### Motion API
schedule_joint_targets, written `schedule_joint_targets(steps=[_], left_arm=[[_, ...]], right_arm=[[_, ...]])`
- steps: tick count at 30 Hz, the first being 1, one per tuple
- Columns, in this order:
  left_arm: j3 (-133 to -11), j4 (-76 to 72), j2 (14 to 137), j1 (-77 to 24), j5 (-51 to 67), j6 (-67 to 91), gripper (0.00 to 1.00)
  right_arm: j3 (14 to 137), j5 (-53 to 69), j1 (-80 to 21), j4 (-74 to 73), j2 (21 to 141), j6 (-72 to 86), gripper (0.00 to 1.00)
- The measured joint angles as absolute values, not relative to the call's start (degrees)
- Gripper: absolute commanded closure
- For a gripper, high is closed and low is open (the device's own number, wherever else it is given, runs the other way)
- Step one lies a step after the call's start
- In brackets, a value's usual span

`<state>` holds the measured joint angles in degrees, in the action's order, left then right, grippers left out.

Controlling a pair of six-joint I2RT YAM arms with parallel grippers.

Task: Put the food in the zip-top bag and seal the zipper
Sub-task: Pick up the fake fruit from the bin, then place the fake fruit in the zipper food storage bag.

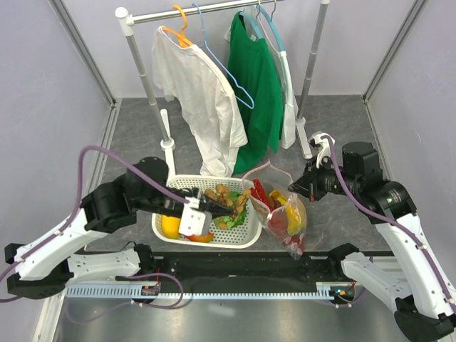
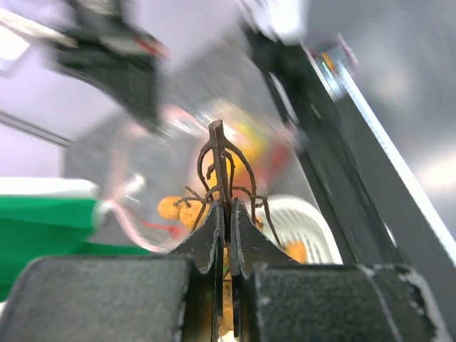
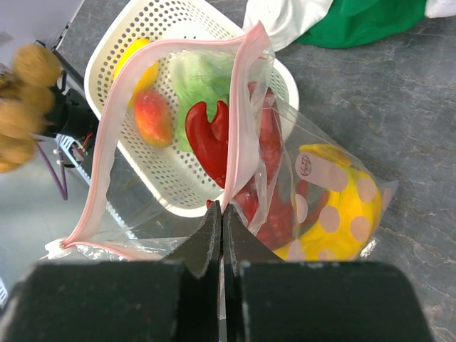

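Note:
My left gripper (image 1: pixel 214 204) is shut on the stem of the brown longan bunch (image 1: pixel 226 195), holding it above the white basket (image 1: pixel 214 244). In the left wrist view the jaws (image 2: pixel 226 208) pinch the dark stem, with the longan fruits (image 2: pixel 171 207) beyond them. My right gripper (image 1: pixel 294 187) is shut on the pink zipper (image 3: pixel 107 149) of the clear zip-top bag (image 1: pixel 285 221) and holds its mouth open towards the basket. The red lobster (image 3: pixel 214 139) and yellow banana (image 3: pixel 335 214) are in the bag. The mango (image 3: pixel 153 117), lemon (image 3: pixel 139 63) and lettuce (image 3: pixel 199 78) lie in the basket.
A clothes rack stands behind, with a white shirt (image 1: pixel 199 100) and a green shirt (image 1: pixel 256 85) hanging down to the table behind the basket. The rack's white post (image 1: pixel 167 139) stands just behind the basket's left end. Grey walls enclose both sides.

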<state>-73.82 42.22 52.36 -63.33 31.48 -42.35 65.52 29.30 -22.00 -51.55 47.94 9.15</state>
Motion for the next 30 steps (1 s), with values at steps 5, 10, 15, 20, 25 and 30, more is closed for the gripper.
schedule_joint_targets(steps=[5, 10, 15, 20, 25, 30], left_arm=[[-76.58, 26.28, 54.87, -63.07, 26.22, -30.0, 0.98], [-76.73, 11.46, 61.32, -63.07, 16.05, -21.52, 0.98], [-70.98, -0.56, 65.93, -63.18, 12.05, -18.0, 0.98], [-63.22, -7.07, 65.84, -64.84, 12.16, -17.85, 0.98], [-57.47, -8.6, 63.59, -65.14, 14.31, -17.08, 0.98], [-55.86, -8.51, 60.99, -65.47, 18.87, -15.92, 0.98]], right_arm=[[64.99, 30.41, -22.0, -51.55, 47.68, 9.15, 1.0], [64.99, 31.73, -22.0, -51.55, 47.62, 9.23, 1.0], [64.99, 32.75, -22.0, -51.51, 47.18, 10.31, 1.0], [64.99, 32.82, -22.0, -51.48, 47.13, 11.84, 1.0], [64.99, 32.77, -22.0, -51.44, 47.0, 13.37, 1.0], [64.25, 33.19, -22.0, -50.52, 46.78, 14.39, 1.0]])
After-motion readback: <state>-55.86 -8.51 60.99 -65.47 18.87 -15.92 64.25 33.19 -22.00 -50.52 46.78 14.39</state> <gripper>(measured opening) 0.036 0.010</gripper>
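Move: The zip-top bag's open mouth lies about 11 cm ahead of the left hand, 10 cm to its right and roughly 10 cm below; the left hand already holds the brown fruit bunch by its stems. The bin's middle is some 8 cm ahead, 6 cm left and 25 cm down, its lettuce about as far ahead but 1 cm left. From the right hand, pinching the rim, the mouth's middle is about 6 cm left, 1 cm ahead and 2 cm below. The brown fruit bunch, still pinched by its stems, is swung by the left hand in an arc from above the bin to the bag's mouth: right about 10 cm and forward, rising some 9 cm, then sinking as much while easing back a little. The wrist levels the fingers and turns them slightly forward, nearly 30 degrees altogether. The right fingers keep pinching the rim. ##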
